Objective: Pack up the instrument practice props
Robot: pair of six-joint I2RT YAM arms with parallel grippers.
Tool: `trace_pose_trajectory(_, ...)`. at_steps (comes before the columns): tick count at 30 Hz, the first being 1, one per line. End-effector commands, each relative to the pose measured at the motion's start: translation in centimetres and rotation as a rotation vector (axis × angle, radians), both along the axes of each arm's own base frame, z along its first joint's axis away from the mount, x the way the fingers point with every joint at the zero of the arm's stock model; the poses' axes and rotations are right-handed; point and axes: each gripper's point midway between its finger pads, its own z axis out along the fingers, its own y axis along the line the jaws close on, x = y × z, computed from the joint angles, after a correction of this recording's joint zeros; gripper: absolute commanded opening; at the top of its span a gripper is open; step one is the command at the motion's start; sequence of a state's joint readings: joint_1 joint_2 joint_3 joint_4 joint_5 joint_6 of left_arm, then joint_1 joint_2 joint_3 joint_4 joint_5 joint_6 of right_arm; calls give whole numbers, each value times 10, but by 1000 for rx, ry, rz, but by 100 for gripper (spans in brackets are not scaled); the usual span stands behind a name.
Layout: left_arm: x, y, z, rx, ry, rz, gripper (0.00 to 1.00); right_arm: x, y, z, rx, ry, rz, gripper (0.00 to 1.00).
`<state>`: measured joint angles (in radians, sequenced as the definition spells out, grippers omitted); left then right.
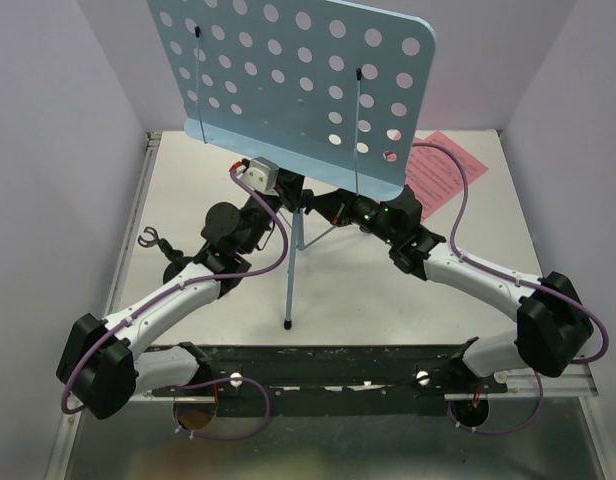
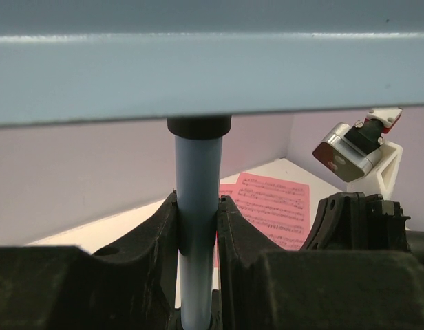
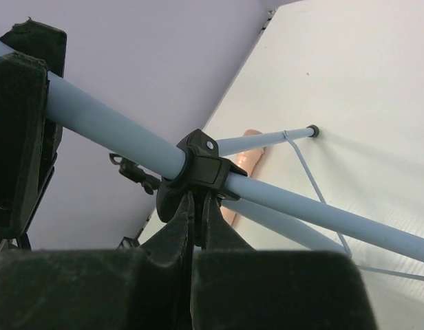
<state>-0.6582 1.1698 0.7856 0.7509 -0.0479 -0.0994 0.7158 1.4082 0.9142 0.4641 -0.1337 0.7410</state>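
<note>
The light-blue music stand's hole-dotted desk [image 1: 288,80] rises at the back centre, on a tripod leg [image 1: 292,270]. My left gripper [image 1: 291,200] is shut on the stand's pole [image 2: 198,172] just under the desk [image 2: 198,75]. My right gripper [image 3: 198,203] is shut on the thin tab of the black collar clamp [image 3: 202,165] where the legs meet. Pink sheet-music pages [image 1: 443,165] lie flat at the back right, and they show past the pole [image 2: 277,206]. A beige-pink microphone [image 3: 252,157] lies behind the legs. The black mic stand's clip end [image 1: 150,240] shows near the left wall.
Lilac walls close in the white table [image 1: 408,310] on the left, back and right. The desk overhangs both wrists. A tripod foot [image 1: 288,325] rests near the front rail. The right wrist's camera [image 2: 350,148] hangs close beside my left gripper.
</note>
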Motion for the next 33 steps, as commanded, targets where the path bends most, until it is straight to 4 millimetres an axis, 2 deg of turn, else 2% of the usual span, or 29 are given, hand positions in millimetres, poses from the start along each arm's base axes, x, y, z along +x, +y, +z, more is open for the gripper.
trace_pose_trajectory(1,4,-10,-23,39,94,-27,0,6,-4,-11,-122,-92,9,1)
trace_pose_trajectory(4,7,-10,-23,41,103,-15,0,7,-18,-11,-198,-205,-53,1)
trace_pose_trajectory(7,13,-12,-25,41,117,-6,0,4,-27,-3,-305,-394,-116,1)
trace_pose_trajectory(12,22,-17,-29,30,145,7,0,-13,-18,-2,-572,-716,-163,1)
trace_pose_trajectory(16,27,-18,-31,24,155,23,0,-20,-17,-13,-812,-935,-212,1)
trace_pose_trajectory(19,29,-20,-33,23,161,26,0,-22,-20,-24,-971,-1055,-264,1)
trace_pose_trajectory(22,30,-21,-37,22,171,24,0,-21,-28,-21,-980,-1054,-341,1)
trace_pose_trajectory(23,29,-22,-36,19,169,22,0,-20,-31,-21,-956,-1002,-360,4)
trace_pose_trajectory(24,29,-21,-37,19,169,22,0,-18,-34,-18,-947,-950,-378,21)
trace_pose_trajectory(25,28,-21,-35,15,162,22,0,-18,-35,-24,-949,-898,-356,40)
trace_pose_trajectory(27,27,-19,-33,13,156,24,0,-23,-38,-29,-920,-811,-322,66)
trace_pose_trajectory(30,26,-17,-28,5,145,28,0,-38,-48,-30,-846,-733,-280,79)
trace_pose_trajectory(33,24,-17,-23,7,148,22,19,-50,-60,-29,-770,-647,-274,82)
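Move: The right fingertips are already shut on the knob of the music stand's leg hub. The tray's lower lip hangs roughly 14 cm above them and about 2 cm to the left, and the near leg's foot is some 17 cm back, 6 cm left and 24 cm below. From the left hand, which already grips the pole under the tray, the knob lies about 9 cm below, 2 cm back and 3 cm right. Keep the right fingers pinched on the hub knob and roll that wrist about 75 degrees counter-clockwise, seen from behind the hand, easing slightly back and right; then open wide and draw off the knob backward, right and down. Meanwhile hold the pole shut in the left gripper and carry it about 3 cm right, slightly forward. ##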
